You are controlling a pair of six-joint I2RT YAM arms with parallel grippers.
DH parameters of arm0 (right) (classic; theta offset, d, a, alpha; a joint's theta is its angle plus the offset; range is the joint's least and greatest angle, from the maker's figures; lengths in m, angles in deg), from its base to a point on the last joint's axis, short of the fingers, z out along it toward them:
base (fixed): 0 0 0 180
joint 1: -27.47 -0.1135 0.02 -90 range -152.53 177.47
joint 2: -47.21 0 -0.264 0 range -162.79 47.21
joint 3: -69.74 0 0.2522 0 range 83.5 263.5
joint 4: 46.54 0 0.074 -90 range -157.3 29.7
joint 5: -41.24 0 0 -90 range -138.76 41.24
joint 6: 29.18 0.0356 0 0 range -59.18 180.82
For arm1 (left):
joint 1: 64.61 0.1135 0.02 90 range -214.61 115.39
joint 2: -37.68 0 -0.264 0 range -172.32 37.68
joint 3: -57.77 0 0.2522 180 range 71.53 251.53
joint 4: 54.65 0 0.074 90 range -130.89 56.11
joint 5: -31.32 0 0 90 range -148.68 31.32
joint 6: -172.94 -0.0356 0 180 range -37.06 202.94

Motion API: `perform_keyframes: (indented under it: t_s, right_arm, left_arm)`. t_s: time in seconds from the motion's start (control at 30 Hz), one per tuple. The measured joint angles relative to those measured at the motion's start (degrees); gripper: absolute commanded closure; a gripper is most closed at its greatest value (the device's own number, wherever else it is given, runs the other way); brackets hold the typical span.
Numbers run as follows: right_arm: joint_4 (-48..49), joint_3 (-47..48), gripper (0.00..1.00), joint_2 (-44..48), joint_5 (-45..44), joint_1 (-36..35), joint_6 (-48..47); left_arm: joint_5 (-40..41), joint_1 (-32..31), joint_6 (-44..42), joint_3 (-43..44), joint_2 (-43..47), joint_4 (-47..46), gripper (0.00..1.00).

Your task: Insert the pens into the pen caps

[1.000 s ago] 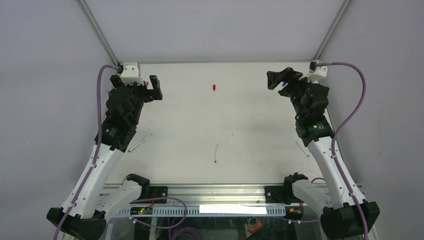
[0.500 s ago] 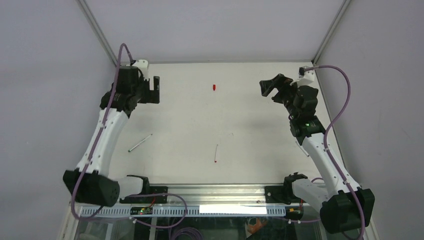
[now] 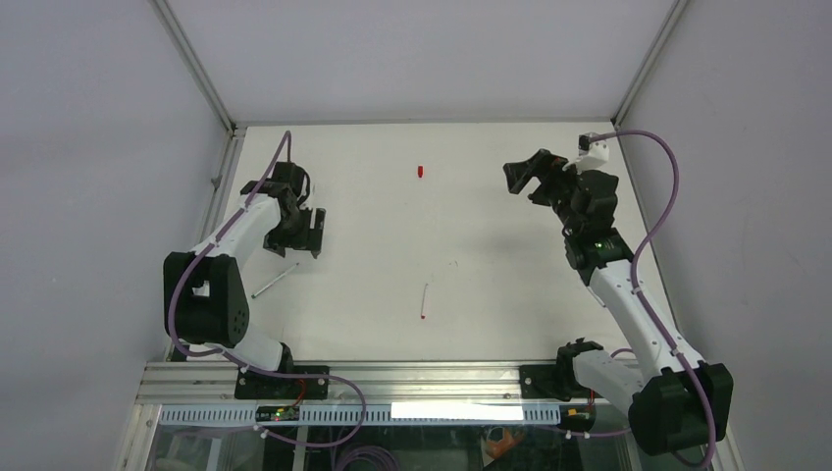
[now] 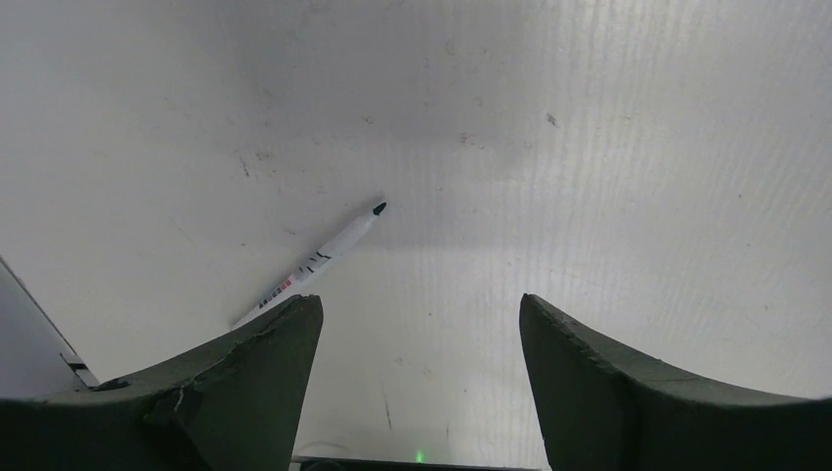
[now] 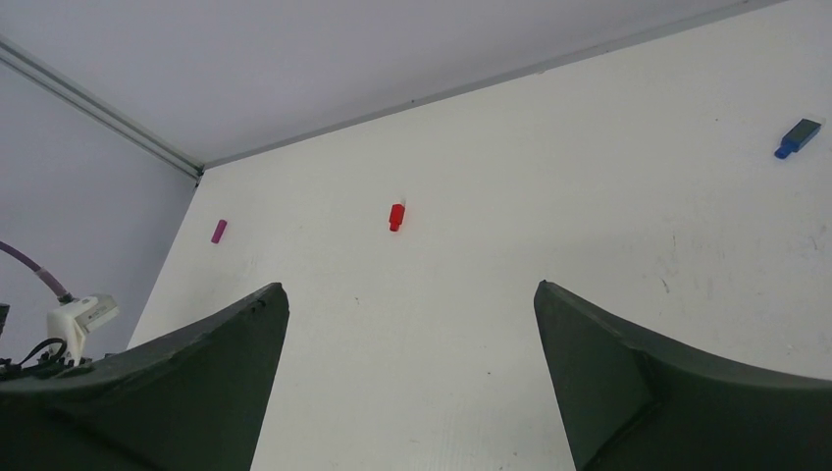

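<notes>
One thin white pen [image 3: 275, 280] lies slanted on the left of the table. In the left wrist view this pen [image 4: 319, 258] points its dark tip up and right, and its lower end runs under my left finger [image 4: 245, 383]. My left gripper [image 3: 300, 240] [image 4: 420, 304] hovers just beyond the pen, open, with only bare table between the fingers. A red-tipped pen [image 3: 424, 301] lies near the middle. The red cap [image 3: 420, 171] [image 5: 396, 216] sits at the back centre. The magenta cap [image 5: 219, 231] and blue cap [image 5: 796, 137] also show. My right gripper [image 3: 520, 180] [image 5: 410, 289] stands open over the back right, holding nothing.
The white table [image 3: 471, 235] is bounded by a metal frame rail [image 3: 412, 371] at the near edge and grey walls at the back and sides. A purple cable [image 3: 677, 177] loops from the right wrist. The left arm's elbow [image 3: 201, 294] folds low near the left edge.
My left arm swung from the back left corner toward the near side, bringing its gripper down by the left pen with the jaws slightly narrower. The right gripper shifted a little left.
</notes>
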Motion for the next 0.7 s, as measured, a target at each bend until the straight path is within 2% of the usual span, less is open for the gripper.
perform_keyframes:
  t_s: [0.2, 0.43, 0.7]
  right_arm:
    - [0.1, 0.0, 0.00, -1.0, 0.1, -1.3, -0.8]
    - [0.0, 0.0, 0.01, -1.1, 0.2, -1.7, -1.7]
    - [-0.2, 0.0, 0.00, -1.4, 0.2, -2.3, -2.8]
  left_arm:
    - [2.2, 2.6, 1.1, 0.0, -0.6, 0.2, 0.32]
    - [2.4, 4.0, 1.6, 0.9, -8.9, 0.8, 0.43]
    - [2.3, 4.4, 1.6, 1.5, -12.0, 2.1, 0.46]
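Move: To the left hand's left by about 7 cm and some 4 cm back lies the middle of the white pen, roughly 8 cm below, its dark tip pointing forward-right towards the hand. The magenta cap is about 28 cm ahead and 8 cm left of this hand; the red-ended pen some 32 cm to its right and 9 cm back, both at table height. From the right hand the white pen lies around 65 cm left, 13 cm back and 28 cm below. Sliding about 2.5 cm left towards the white pen, the left hand then sinks some 4.5 cm towards its tip end, easing back a little and settling still above the table. The wrist tilts about 10 degrees to bring the fingers nearly straight down and turns slightly counter-clockwise, while the fingers close partway, holding nothing. The right hand, open and empty, drifts about 1.5 cm left and 1 cm down. ##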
